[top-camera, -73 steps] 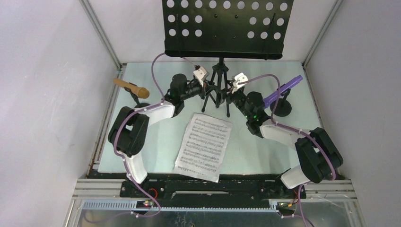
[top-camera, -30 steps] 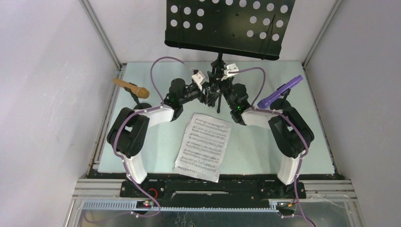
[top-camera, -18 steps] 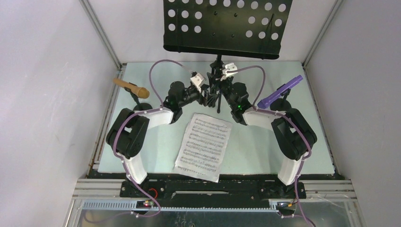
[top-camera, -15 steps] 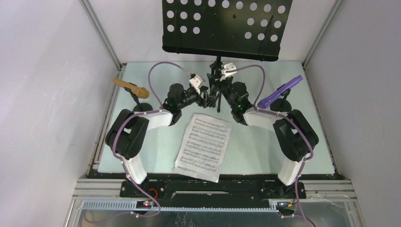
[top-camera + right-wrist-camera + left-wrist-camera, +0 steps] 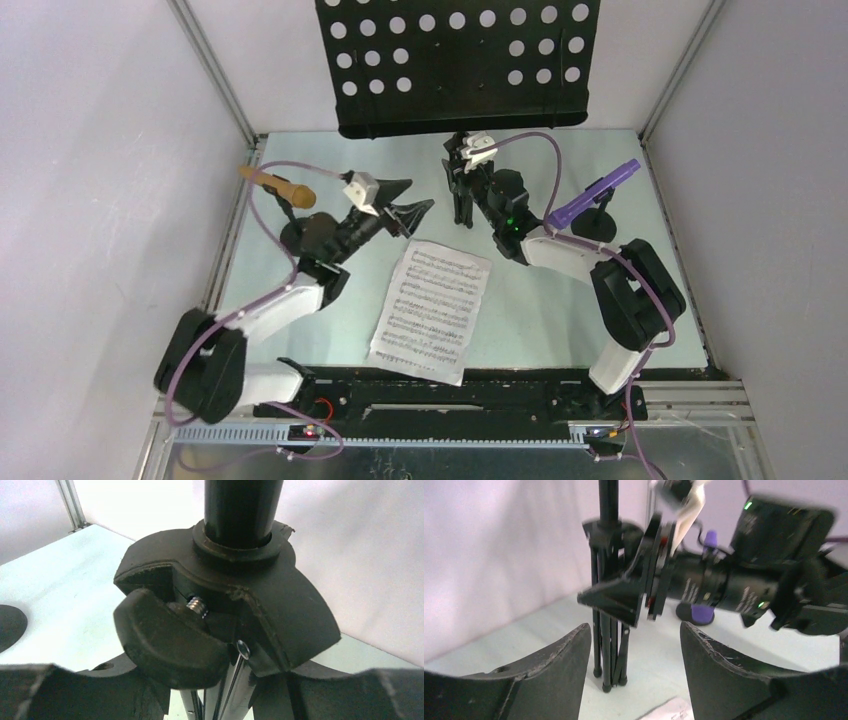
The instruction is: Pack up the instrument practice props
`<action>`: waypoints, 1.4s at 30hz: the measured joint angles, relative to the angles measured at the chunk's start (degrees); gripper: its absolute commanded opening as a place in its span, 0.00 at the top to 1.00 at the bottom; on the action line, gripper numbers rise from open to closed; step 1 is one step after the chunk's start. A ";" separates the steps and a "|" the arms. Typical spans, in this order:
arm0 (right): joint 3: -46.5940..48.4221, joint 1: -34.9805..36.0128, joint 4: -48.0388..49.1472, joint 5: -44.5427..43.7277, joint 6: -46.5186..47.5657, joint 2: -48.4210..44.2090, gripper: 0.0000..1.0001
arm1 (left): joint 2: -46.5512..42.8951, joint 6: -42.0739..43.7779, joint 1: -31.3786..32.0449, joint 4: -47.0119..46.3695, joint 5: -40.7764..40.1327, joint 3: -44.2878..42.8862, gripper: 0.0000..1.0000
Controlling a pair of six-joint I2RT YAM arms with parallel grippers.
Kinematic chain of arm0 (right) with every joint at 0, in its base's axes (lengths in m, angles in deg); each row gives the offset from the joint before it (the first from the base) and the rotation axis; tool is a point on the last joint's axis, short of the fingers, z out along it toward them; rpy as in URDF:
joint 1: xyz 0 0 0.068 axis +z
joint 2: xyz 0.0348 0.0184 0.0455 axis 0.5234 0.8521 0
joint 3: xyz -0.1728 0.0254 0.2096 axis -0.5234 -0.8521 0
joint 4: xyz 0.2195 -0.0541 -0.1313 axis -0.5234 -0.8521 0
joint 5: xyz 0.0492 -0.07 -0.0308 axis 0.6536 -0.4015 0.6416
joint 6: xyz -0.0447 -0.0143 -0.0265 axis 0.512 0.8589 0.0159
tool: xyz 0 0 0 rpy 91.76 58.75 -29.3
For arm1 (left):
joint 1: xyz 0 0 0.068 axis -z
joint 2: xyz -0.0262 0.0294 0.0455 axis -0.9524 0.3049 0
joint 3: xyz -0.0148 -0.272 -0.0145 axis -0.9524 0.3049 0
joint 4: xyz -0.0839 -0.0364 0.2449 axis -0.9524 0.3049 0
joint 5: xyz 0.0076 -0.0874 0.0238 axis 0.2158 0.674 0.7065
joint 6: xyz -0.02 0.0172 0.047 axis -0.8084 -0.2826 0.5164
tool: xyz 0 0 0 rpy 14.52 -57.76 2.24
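The black perforated music rack [image 5: 460, 65] stands at the back on its tripod legs [image 5: 463, 205], which are folded together. My right gripper [image 5: 462, 190] is shut on the stand just under the knob collar [image 5: 220, 605], with the legs [image 5: 225, 695] between its fingers. My left gripper [image 5: 410, 197] is open and empty, a little to the left of the legs [image 5: 609, 645] and level with them. A white sheet-music page [image 5: 432, 310] lies flat in the middle. The tan microphone [image 5: 278, 186] rests in its holder at the left. At the right is the purple microphone [image 5: 598, 193] on its round-based holder [image 5: 598, 230].
White walls with metal frame posts close in the table on three sides. The rack's desk overhangs the back of the table above both grippers. The purple microphone's holder base [image 5: 696, 612] stands just behind the right arm.
The tripod legs have been folded together. My left gripper has let go, opened and drawn back to the left. The rack has shifted slightly left while the right gripper kept its hold.
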 measured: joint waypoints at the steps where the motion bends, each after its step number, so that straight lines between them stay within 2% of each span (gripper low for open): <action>1: 0.00 0.00 -0.31 -0.09 0.46 -0.13 1.00 | -2.40 -0.35 0.00 0.02 -0.46 0.74 0.31; 4: 0.00 0.00 -0.74 -0.15 0.81 -0.33 1.00 | -9.31 -0.70 0.00 1.51 -1.57 2.03 0.35; 11: 0.00 -0.02 -0.87 -1.40 0.28 -0.37 1.00 | -27.67 2.21 0.00 12.98 -3.39 3.17 0.35; 14: 0.00 -0.04 -1.05 -1.64 -0.02 -0.44 1.00 | -33.22 7.43 0.33 21.94 -2.75 2.32 0.34; 17: 0.00 -0.07 -1.33 -1.64 -0.11 -0.52 1.00 | -34.56 16.28 2.40 34.05 -2.86 -3.43 0.33; 22: 0.00 -0.07 -1.66 -1.57 -0.33 -0.63 1.00 | -33.09 34.58 6.29 45.90 -4.72 -12.04 0.34; 29: 0.02 -0.04 -2.82 -1.18 -0.37 -1.18 1.00 | -23.96 55.65 8.31 53.07 -6.10 -24.28 0.38; 33: 0.02 -0.04 -3.02 -0.96 -0.35 -1.27 1.00 | -15.34 64.37 10.93 56.13 -7.72 -33.48 0.46; 42: 0.02 -0.15 -3.06 -0.79 -0.57 -1.27 1.00 | -0.11 77.57 15.78 60.22 -12.37 -44.15 0.64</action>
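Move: The music stand's desk has its lower edge about 17 cm above the left hand, its middle some 5 cm ahead and 8 cm to the right. The leg hub, gripped just below by the right hand, lies roughly 9 cm ahead, 8 cm right and 3 cm up from the left hand; the sheet music lies on the table, about 9 cm back, 2 cm right and 26 cm below. From the right hand, that lower edge is some 4 cm back, directly in line sideways and 15 cm above. The desk's lower edge is what the left hand comes up to: clear of the folded legs already, it first backs off some 10 cm while rising and drifting left, then swings forward and right again, ending about 15 cm higher. On the way it rolls some 70 degrees, left side up, fingers still pointing forward-right, and narrows them beside the edge. The right hand keeps its grip below the hub. ##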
